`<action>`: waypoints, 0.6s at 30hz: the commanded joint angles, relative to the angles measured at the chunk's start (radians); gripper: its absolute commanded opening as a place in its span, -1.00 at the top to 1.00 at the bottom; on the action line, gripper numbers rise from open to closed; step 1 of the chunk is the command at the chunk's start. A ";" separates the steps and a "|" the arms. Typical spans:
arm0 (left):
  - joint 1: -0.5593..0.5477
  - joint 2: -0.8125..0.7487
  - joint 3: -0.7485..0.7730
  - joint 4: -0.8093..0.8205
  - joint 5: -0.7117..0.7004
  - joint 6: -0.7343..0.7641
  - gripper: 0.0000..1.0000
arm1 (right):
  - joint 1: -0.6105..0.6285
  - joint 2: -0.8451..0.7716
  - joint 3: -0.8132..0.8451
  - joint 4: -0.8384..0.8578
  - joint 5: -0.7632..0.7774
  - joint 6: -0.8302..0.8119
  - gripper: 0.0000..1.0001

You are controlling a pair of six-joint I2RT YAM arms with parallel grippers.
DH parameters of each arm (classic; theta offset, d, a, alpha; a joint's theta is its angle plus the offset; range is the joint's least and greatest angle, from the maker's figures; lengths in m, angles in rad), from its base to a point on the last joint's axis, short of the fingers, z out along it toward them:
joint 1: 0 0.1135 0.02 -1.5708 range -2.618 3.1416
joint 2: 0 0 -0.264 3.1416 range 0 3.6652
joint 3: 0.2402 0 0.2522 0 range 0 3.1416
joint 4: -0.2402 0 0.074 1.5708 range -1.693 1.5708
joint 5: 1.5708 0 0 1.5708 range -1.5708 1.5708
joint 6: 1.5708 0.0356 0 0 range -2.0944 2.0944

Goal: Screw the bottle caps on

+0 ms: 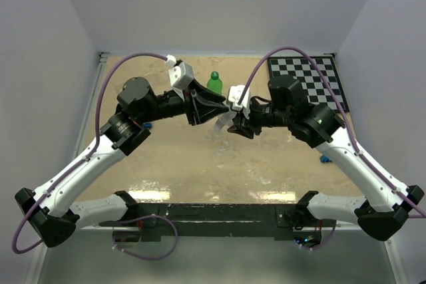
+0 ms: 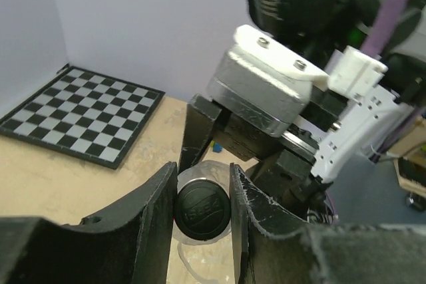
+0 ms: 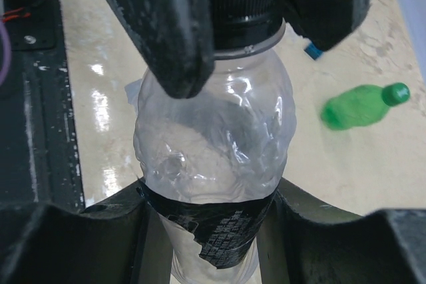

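The clear bottle with its dark label band hangs above the table, and my right gripper is shut on it at the band. A black cap sits on the bottle's neck. My left gripper is shut on that cap, one finger on each side. In the top view the two grippers meet at mid-table with the clear bottle between them. The green bottle stands behind them with its green cap on.
A chessboard mat lies at the far right corner. A small blue brick lies on the table by the right arm. White walls close in the table on three sides.
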 commanded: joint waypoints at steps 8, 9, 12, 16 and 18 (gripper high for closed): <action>-0.001 -0.008 0.057 -0.016 0.182 0.133 0.51 | 0.008 -0.025 0.020 0.023 -0.191 -0.026 1.00; -0.003 -0.022 0.056 -0.013 0.140 0.122 0.14 | 0.008 -0.023 0.016 0.025 -0.168 -0.022 1.00; -0.001 -0.062 0.042 0.016 -0.031 0.056 -0.37 | 0.008 -0.017 0.004 0.027 -0.108 -0.011 1.00; -0.003 -0.089 0.020 0.024 -0.209 -0.055 -0.45 | 0.008 -0.026 -0.025 0.065 -0.044 0.018 1.00; -0.004 -0.085 0.023 -0.004 -0.265 -0.104 -0.43 | 0.008 -0.028 -0.033 0.080 -0.024 0.029 1.00</action>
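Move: Between the left hand's pads, barely 1 cm to its right, sits the black cap on the clear bottle, whose middle is about 6 cm right of and 10 cm below that hand. From the right hand, already gripping the bottle, the cap is level in reach, some 5 cm left and 9 cm up. From the left hand, the green bottle stands about 30 cm ahead, 3 cm left and 35 cm below; the blue toy roughly 16 cm ahead, 36 cm left and 40 cm below. Still pinching the black cap, the left hand draws back about 2.5 cm, turning slightly clockwise, while the right carries the bottle back about 2 cm with it. Then the left fingers spread wide and let go, and the hand backs off the cap up, forward and to the left, 2–3 cm each way, its wrist swinging counter-clockwise. The right hand keeps its grip. ##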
